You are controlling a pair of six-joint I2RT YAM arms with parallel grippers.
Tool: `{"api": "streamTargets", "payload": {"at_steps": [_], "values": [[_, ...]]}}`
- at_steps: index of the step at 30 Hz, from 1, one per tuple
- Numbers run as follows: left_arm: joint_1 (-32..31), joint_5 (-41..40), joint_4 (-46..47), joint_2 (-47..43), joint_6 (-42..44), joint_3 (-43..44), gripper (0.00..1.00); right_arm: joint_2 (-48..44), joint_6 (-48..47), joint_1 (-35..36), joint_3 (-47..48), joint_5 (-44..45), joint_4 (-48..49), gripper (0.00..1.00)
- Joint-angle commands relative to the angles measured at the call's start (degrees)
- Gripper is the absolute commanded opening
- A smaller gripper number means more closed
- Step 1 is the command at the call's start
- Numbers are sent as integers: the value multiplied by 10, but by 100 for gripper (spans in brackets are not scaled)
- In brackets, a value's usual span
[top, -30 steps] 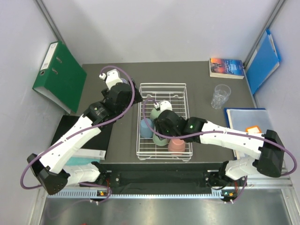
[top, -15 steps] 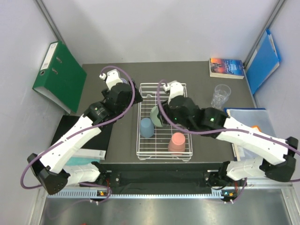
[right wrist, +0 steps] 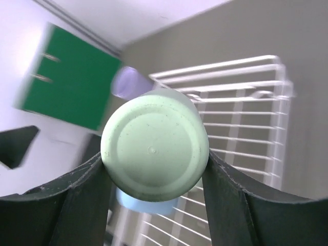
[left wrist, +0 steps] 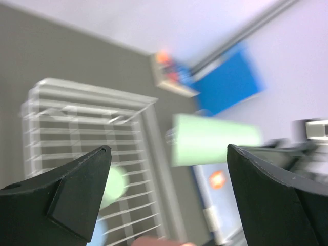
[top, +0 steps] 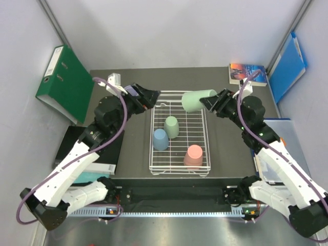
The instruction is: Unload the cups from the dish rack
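The white wire dish rack (top: 155,159) sits mid-table. In it, upside down, stand a mint green cup (top: 171,127), a light blue cup (top: 160,139) and a salmon pink cup (top: 193,156). My right gripper (top: 209,102) is shut on a second mint green cup (top: 195,100), held on its side above the rack's far right corner. The right wrist view shows that cup's base (right wrist: 154,144) between my fingers. My left gripper (top: 150,97) is open and empty at the rack's far left corner. The left wrist view is blurred and shows the held cup (left wrist: 215,139). No clear glass shows.
A green binder (top: 64,84) leans at the far left. A book (top: 247,73) and a blue folder (top: 287,66) lie at the far right. A black notebook (top: 69,146) lies left of the rack. A small lilac shape (right wrist: 130,82) shows blurred beyond the rack.
My right gripper has lifted a mint green cup out of the rack, up and towards the far right, turning it on its side. My left gripper has swung towards the rack's far left corner.
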Motion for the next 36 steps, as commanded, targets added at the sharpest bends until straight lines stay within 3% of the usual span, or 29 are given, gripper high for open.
{"api": "streamTargets", "payload": {"at_steps": [1,2,4,5,9,17,22,31,34,35,36], "values": [[70,225,178,22,-90,2,99,14,198,-78,-69,-252,327,0],[81,293,216,32,-136,-3,99,27,218,-84,-76,-280,360,0],[102,348,277,56,-181,-24,99,41,265,-93,-88,-301,445,0],[105,369,332,65,-219,-30,99,53,274,-94,-90,-313,463,0],[111,439,389,102,-261,-33,99,71,292,-94,-89,-330,503,0],[112,470,455,143,-306,-34,96,94,299,-94,-85,-355,528,0],[112,479,522,164,-347,-41,88,111,304,-94,-83,-373,535,0],[109,526,624,207,-415,-55,50,136,296,-93,-78,-395,526,0],[106,539,624,212,-415,-52,26,150,284,-86,-63,-418,514,0],[106,543,623,213,-413,-50,0,152,275,-83,-52,-423,503,0],[107,545,596,213,-408,-48,0,153,250,-77,-47,-426,488,0]]}}
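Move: The larger green cup, lying sideways in the right gripper, has its middle about 21 cm to the right of the open left gripper, level in reach and 1 cm lower. A small green cup stands in the rack 11 cm right, 1 cm back and 17 cm below; a purple cup is 15 cm ahead, 8 cm left, 19 cm below. From the right gripper, the left gripper is some 25 cm to its left, level in reach, 1 cm higher. Bring the left gripper about 9 cm right and a little up to the held cup's open mouth, rolling it and turning it clockwise, then close its wide-open fingers on the rim wall, one inside and one outside. Meanwhile carry the cup some 7 cm left and 5 cm up with the right gripper, turning counter-clockwise and rolling its left side up, keeping the grip near the cup's base. ##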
